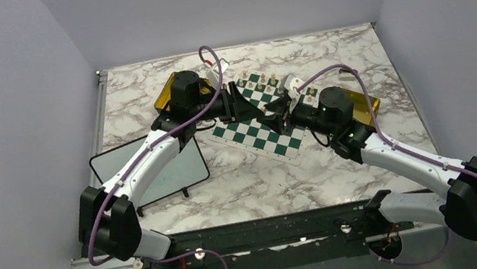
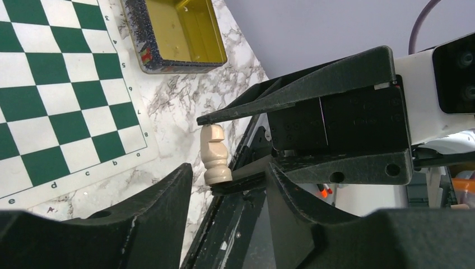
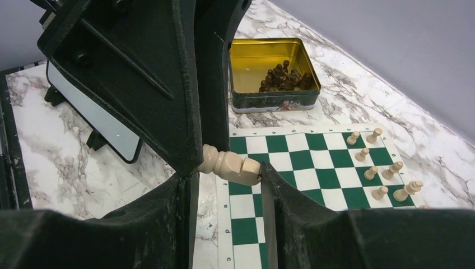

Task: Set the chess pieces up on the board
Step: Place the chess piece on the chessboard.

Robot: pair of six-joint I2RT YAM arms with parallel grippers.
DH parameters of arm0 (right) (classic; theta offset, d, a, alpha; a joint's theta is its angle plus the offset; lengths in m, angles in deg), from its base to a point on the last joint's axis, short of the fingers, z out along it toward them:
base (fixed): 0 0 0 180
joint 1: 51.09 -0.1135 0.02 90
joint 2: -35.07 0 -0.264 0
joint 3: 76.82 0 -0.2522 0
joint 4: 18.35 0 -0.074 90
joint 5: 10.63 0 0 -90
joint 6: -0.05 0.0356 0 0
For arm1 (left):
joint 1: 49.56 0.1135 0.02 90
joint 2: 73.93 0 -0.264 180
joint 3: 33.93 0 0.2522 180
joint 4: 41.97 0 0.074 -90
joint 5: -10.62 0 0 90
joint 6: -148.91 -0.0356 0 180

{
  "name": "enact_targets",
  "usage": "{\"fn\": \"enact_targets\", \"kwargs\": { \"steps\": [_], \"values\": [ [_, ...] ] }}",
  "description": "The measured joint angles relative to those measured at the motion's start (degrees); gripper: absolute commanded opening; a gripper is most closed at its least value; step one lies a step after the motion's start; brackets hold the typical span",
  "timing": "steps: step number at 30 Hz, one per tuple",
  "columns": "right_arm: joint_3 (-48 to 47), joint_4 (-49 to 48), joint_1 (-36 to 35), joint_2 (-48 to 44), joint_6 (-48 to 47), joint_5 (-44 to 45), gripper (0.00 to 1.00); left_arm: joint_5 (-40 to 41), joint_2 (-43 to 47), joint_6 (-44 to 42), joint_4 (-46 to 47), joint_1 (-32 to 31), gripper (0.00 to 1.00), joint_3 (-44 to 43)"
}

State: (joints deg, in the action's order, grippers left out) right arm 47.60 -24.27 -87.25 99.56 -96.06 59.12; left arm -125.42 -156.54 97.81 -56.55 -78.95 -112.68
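Observation:
A pale beige chess piece point(image 3: 231, 164) is clamped end to end in my right gripper point(image 3: 226, 171), head on one pad, base on the other, high above the green and white board point(image 3: 313, 162). My left gripper point(image 2: 229, 171) stands open around the same piece point(image 2: 214, 154), with a gap on each side. In the top view both grippers, left point(image 1: 236, 102) and right point(image 1: 275, 110), meet over the board point(image 1: 258, 135). Several beige pieces point(image 3: 381, 168) stand upright near the board's far corner.
A gold tin point(image 3: 274, 101) holding dark pieces point(image 3: 283, 75) sits beyond the board, by the left arm point(image 1: 167, 95). A second gold tin point(image 2: 179, 33) point(image 1: 366, 106) lies by the right arm. A black-framed whiteboard point(image 1: 154, 174) rests at the left.

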Motion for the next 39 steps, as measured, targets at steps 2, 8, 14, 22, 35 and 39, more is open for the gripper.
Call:
{"fn": "enact_targets", "kwargs": {
  "steps": [2, 8, 14, 22, 35, 39],
  "values": [
    [0.0, 0.0, -0.1, 0.2, 0.0, 0.0, 0.39, -0.4, -0.1, 0.4, 0.5, 0.0, 0.45, 0.2],
    [0.0, -0.1, -0.2, 0.2, -0.6, 0.0, 0.39, -1.6, -0.2, 2.6, 2.9, 0.2, 0.36, 1.0],
    [0.3, -0.5, -0.2, 0.1, -1.5, 0.0, 0.39, -2.2, -1.4, 5.1, 5.1, 0.6, 0.31, 1.7],
    [1.1, -2.5, -0.2, 0.1, -2.1, -0.2, 0.39, -2.6, -2.3, 8.7, 7.6, 0.7, 0.26, 2.4],
    [1.7, -2.8, -0.3, 0.0, 1.7, 0.2, 0.64, -4.5, -2.3, 9.7, 11.2, 0.6, 0.04, 4.9],
    [0.8, -0.6, -0.5, 0.0, 6.1, 0.9, 0.73, -5.6, -2.2, 6.2, 11.2, 0.2, 0.03, 4.9]
  ]
}}
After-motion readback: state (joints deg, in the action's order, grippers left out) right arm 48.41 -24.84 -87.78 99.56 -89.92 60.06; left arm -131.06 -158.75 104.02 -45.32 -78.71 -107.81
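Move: The chess piece lies level between the right hand's finger pads, right at that hand's point. From the left hand its middle is about 2 cm to the right, 1 cm ahead and 1 cm below. The board's centre is about 12 cm ahead of the left hand, 3 cm to its right and 25 cm below; the row of placed pieces stands some 23 cm ahead, 4 cm right and 24 cm below. Left hand eases about 1 cm down, pinching the held chess piece by its base before the right fingers open. ##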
